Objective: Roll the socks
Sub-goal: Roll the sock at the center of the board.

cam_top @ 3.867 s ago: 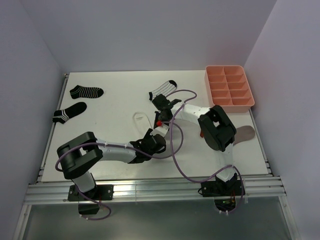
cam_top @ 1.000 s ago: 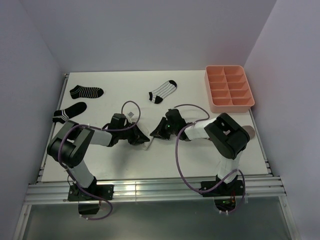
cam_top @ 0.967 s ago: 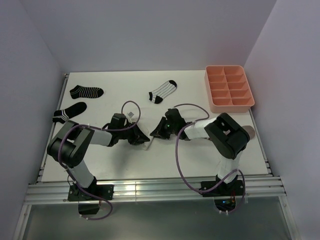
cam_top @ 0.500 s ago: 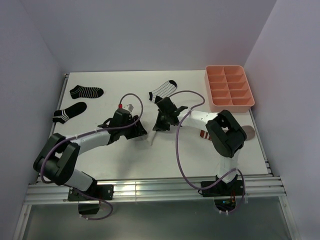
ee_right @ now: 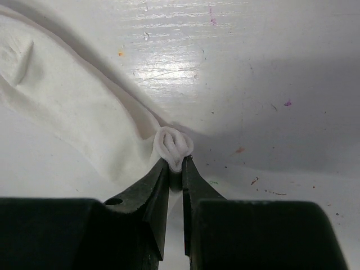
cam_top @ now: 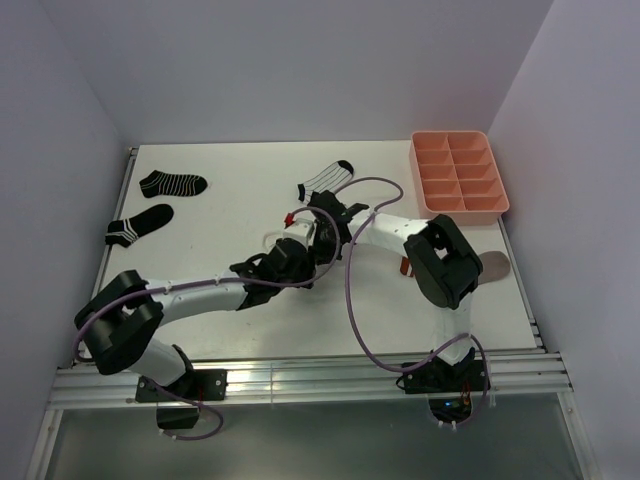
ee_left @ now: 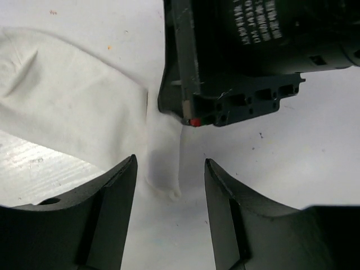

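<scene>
A plain white sock (ee_left: 73, 107) lies flat on the white table. My right gripper (ee_right: 175, 167) is shut on a bunched fold of that sock (ee_right: 174, 147) and holds it pinched at the fingertips. My left gripper (ee_left: 170, 163) is open just in front of the right gripper's body (ee_left: 242, 62), and a loose end of the sock lies between its fingers (ee_left: 121, 191). In the top view both grippers meet at the table's middle, left (cam_top: 290, 260) and right (cam_top: 318, 228).
A white thin-striped sock with black toe and heel (cam_top: 325, 181) lies just behind the grippers. Two black striped socks (cam_top: 172, 183) (cam_top: 140, 224) lie at the far left. A taupe sock (cam_top: 492, 264) peeks from behind the right arm. A pink divided tray (cam_top: 497, 208) stands back right.
My left gripper has opened and risen a little beside the right gripper. The right gripper, still pinching the white sock, has barely moved.
</scene>
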Available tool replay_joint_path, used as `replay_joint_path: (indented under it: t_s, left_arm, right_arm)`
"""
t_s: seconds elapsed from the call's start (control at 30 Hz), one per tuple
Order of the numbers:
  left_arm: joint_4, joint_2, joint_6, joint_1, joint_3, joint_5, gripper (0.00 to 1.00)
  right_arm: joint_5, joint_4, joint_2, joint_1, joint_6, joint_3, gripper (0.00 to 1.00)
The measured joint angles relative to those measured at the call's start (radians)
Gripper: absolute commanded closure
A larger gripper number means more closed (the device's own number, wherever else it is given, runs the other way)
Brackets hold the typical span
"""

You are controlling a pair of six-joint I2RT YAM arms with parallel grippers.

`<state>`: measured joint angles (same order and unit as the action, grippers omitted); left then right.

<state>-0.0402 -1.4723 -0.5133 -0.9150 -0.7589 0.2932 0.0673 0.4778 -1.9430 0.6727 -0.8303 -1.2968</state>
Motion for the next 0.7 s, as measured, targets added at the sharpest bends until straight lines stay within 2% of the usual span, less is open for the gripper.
replay_joint_path:
  t_s: [0.3, 0.5, 0.6, 0.67, 0.7]
  left_arm:
    - [-0.032, -0.11, 0.083, -0.086, -0.031, 0.146, 0.46]
    - [-0.049, -0.175, 0.105, -0.114, -0.039, 0.204, 0.52]
    - [-0.057, -0.205, 0.11, -0.127, -0.043, 0.23, 0.61]
    - [-0.06, -0.223, 0.111, -0.134, -0.048, 0.247, 0.75]
    - [-0.06, -0.231, 0.109, -0.136, -0.051, 0.254, 0.87]
  right_arm:
    - [0.01, 0.013, -0.01, 0.0, 0.003, -0.012, 1.0]
    - [0.014, 0.013, -0.011, -0.001, 0.003, -0.012, 1.0]
    - [0.016, 0.012, -0.011, -0.001, 0.003, -0.012, 1.0]
    - [0.017, 0.012, -0.012, -0.002, 0.003, -0.012, 1.0]
    - [0.018, 0.011, -0.012, -0.002, 0.003, -0.012, 1.0]
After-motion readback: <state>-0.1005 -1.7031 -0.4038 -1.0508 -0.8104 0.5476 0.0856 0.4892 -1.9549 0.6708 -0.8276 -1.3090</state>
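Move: Below the left hand, some 6 cm down, 2 cm ahead and 1 cm right, lies the rolled-up part of the white sock. The right hand already pinches its far end, so the roll's middle sits about 3 cm back from that hand and 1 cm below. The white sock's flat part spreads about 5 cm ahead and 5 cm left of the left hand, 7 cm below; the striped sock lies some 20 cm ahead, 3 cm right, 7 cm below. Sinking about 5 cm and easing 1 cm to the right, the left hand brings its half-open fingers down astride the near part of the white roll, rolling some 15 degrees so its left side rises. The fingers hold their opening at first, then narrow around the roll late in the descent. The right hand stays put, still pinching the far end. ##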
